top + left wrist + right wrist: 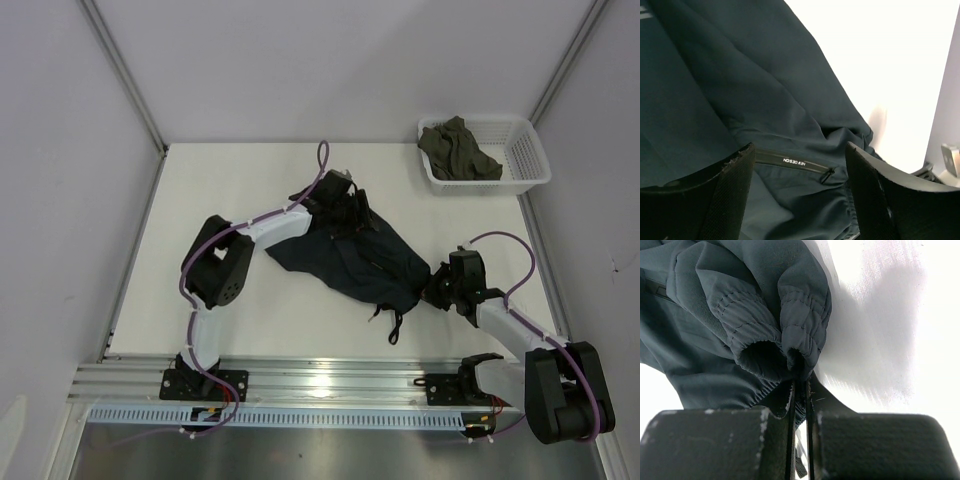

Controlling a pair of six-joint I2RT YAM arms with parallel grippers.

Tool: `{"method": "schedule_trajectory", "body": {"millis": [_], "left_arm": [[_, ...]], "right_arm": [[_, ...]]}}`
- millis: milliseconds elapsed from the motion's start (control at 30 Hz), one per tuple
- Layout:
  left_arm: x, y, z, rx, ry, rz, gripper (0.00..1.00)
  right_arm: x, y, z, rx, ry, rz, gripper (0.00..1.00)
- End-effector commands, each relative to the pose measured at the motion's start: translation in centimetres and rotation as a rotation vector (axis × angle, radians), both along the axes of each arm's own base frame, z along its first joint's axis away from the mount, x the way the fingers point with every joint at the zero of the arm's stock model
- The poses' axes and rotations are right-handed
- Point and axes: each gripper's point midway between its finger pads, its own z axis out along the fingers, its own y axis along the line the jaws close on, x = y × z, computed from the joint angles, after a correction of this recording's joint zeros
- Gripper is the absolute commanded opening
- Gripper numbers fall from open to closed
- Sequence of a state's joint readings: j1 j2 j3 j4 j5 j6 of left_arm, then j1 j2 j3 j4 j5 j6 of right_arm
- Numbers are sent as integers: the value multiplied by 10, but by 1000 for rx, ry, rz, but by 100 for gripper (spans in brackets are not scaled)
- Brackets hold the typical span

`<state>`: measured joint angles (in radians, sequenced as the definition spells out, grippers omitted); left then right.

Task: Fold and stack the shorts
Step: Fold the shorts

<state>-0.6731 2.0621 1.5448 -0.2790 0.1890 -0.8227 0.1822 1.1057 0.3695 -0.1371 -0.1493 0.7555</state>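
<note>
The dark teal-navy shorts [355, 257] lie crumpled in the middle of the white table, with black drawstring cords [393, 322] trailing toward the front. My left gripper [340, 198] is open above the middle of the shorts; its wrist view shows both fingers [725, 200] spread over the fabric [740, 90] and a black zip with white lettering [795, 162]. My right gripper [432, 289] is shut on the shorts' elastic waistband [790, 340] at their right end, jaws pinched together on the gathered edge.
A white basket [528, 158] stands at the back right with an olive-green garment [458, 150] in it. Grey walls close in the table on the left, back and right. A metal rail [320, 380] runs along the front edge.
</note>
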Motion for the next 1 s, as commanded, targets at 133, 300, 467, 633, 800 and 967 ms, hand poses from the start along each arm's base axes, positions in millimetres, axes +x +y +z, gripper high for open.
{"method": "schedule_trajectory", "body": {"millis": [133,300,467,633,800,967], "left_arm": [[5,14,-6,54,49,154,75],[9,8,-19,45,88,182,74],[16,2,-22,57,85,189,71],[16,6,-35,78,102,217,67],[19,6,-43,78,103,233,56],[25,-4,-47,60,110,221,28]], "right_arm": [[-1,-8,-4,-58,16,-3,0],[-3,-9,-5,-59,17,-2,0],[-2,-9,-5,-56,18,-1,0],[-3,-9,-5,-56,16,-1,0],[-4,-9,-5,-55,14,1,0],[-4,-8,-4,-55,9,10,0]]}}
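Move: The left hand, open, hangs above the middle of the shorts; the fold of cloth it goes for is about 6 cm below it, 2 cm ahead and 1 cm to its left. The zip pocket lies some 5 cm back and 4 cm to its right. The gathered hem corner in the right hand's grip is about 14 cm back and 16 cm right. From the right hand, that fold is roughly 15 cm ahead and 17 cm left, about level. The left hand sinks about 5.5 cm onto the shorts' middle fold, easing a little left at first and creeping forward as it drops, while the wrist turns some 10 degrees counter-clockwise and the fingers tip steeper down. Near the bottom its wide-open fingers close to about a third open around the raised fold just beyond the zip pocket, while the right hand stays put and keeps the hem corner pinched. ##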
